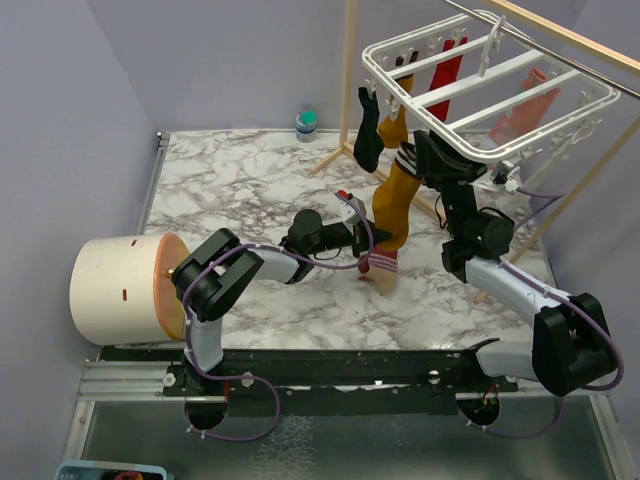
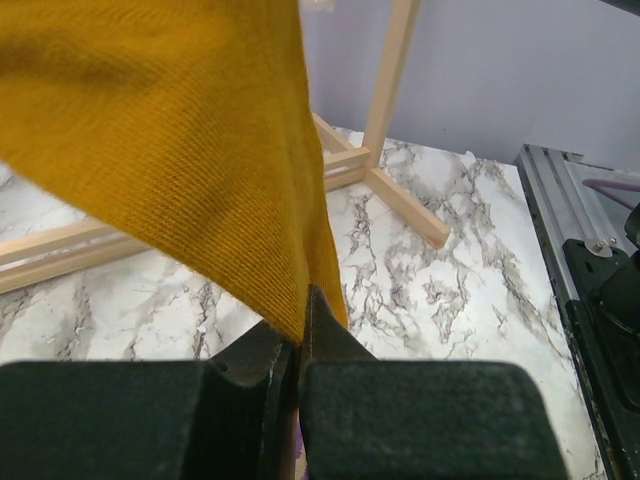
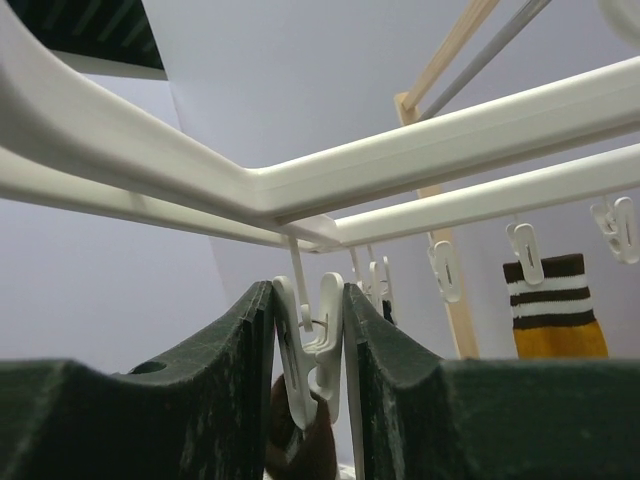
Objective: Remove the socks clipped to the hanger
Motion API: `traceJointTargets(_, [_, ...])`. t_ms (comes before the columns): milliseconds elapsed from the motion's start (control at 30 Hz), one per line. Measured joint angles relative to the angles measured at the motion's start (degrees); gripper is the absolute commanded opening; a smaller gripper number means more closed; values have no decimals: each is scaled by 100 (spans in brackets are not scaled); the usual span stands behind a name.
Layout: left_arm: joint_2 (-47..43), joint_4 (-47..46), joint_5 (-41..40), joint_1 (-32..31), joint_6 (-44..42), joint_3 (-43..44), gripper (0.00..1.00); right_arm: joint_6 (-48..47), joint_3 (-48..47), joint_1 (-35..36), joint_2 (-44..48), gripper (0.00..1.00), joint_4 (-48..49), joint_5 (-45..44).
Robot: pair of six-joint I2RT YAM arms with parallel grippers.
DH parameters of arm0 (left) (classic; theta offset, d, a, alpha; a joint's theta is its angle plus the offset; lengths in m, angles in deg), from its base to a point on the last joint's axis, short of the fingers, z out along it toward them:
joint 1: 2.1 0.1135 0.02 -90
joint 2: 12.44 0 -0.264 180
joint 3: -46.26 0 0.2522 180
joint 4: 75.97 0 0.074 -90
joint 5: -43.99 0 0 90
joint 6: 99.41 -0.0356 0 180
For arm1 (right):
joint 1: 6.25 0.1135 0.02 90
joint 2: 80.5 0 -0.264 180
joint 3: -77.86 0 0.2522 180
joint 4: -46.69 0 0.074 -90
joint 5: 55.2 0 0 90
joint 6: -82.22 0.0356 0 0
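The white hanger (image 1: 480, 105) hangs from a wooden rack at the top right. A black sock (image 1: 367, 130), a red sock (image 1: 452, 60) and a pink sock (image 1: 525, 105) hang from its clips. A long mustard sock (image 1: 396, 200) hangs down towards the table. My left gripper (image 1: 362, 240) is shut on its lower part; the fabric (image 2: 180, 150) is pinched between the jaws (image 2: 300, 322). My right gripper (image 1: 422, 152) is raised under the hanger frame (image 3: 300, 190), squeezing a white clip (image 3: 312, 340) that holds dark brown fabric (image 3: 300, 445). Another mustard sock with a striped cuff (image 3: 556, 310) hangs further back.
A cream cylinder (image 1: 120, 285) lies at the table's left edge. A small teal-lidded jar (image 1: 307, 124) stands at the back. The wooden rack's post (image 1: 350, 80) and its base bars (image 2: 400, 200) stand on the marble table. A metal rail (image 2: 570, 220) runs along the table edge.
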Motion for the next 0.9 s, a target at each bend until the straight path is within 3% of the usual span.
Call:
traceJointTargets(367, [0,42,0,-2,13,-103,0,48,-96,0,-61,28,66,15])
traceJointTargets(667, [-671,675,-26,-87,455,-977,0,46,-96,0,13,28,-68,85])
traceJointTargets(700, [-769,839,-76,-131,481,-1019,5,46,-96,0,33,28,-87,96])
traceJointTargets(800, [-1115,1700,-586,-472,411,-1056,38,48,-87,0,96,28,-146,129])
traceJointTargets(900, [-1266,2789,-1403,-964,114,-892,55,59,-52,0,164,28,-205,164])
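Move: The left hand already pinches the foot of the yellow sock, whose middle is roughly 12 cm above it, 3 cm forward and 2 cm right; the burgundy sock on the table lies about 5 cm back and some 15 cm below. The right hand already has the hanger clip between its fingers; from it the black sock hangs about 10 cm ahead, 11 cm left and 10 cm lower, and the striped sock about 17 cm ahead, 4 cm left and 8 cm lower. Keeping its fingers shut on the yellow sock's foot, the left hand pulls it back and down from the clip towards the burgundy sock, about 10 cm in all, speeding up as its fingers tip down some 20 degrees and starting to open about a third of the way only at the very end. The right hand stays almost in place up at the hanger corner, still pinching the clip and squeezing it a touch harder so that the cuff can be drawn out. ##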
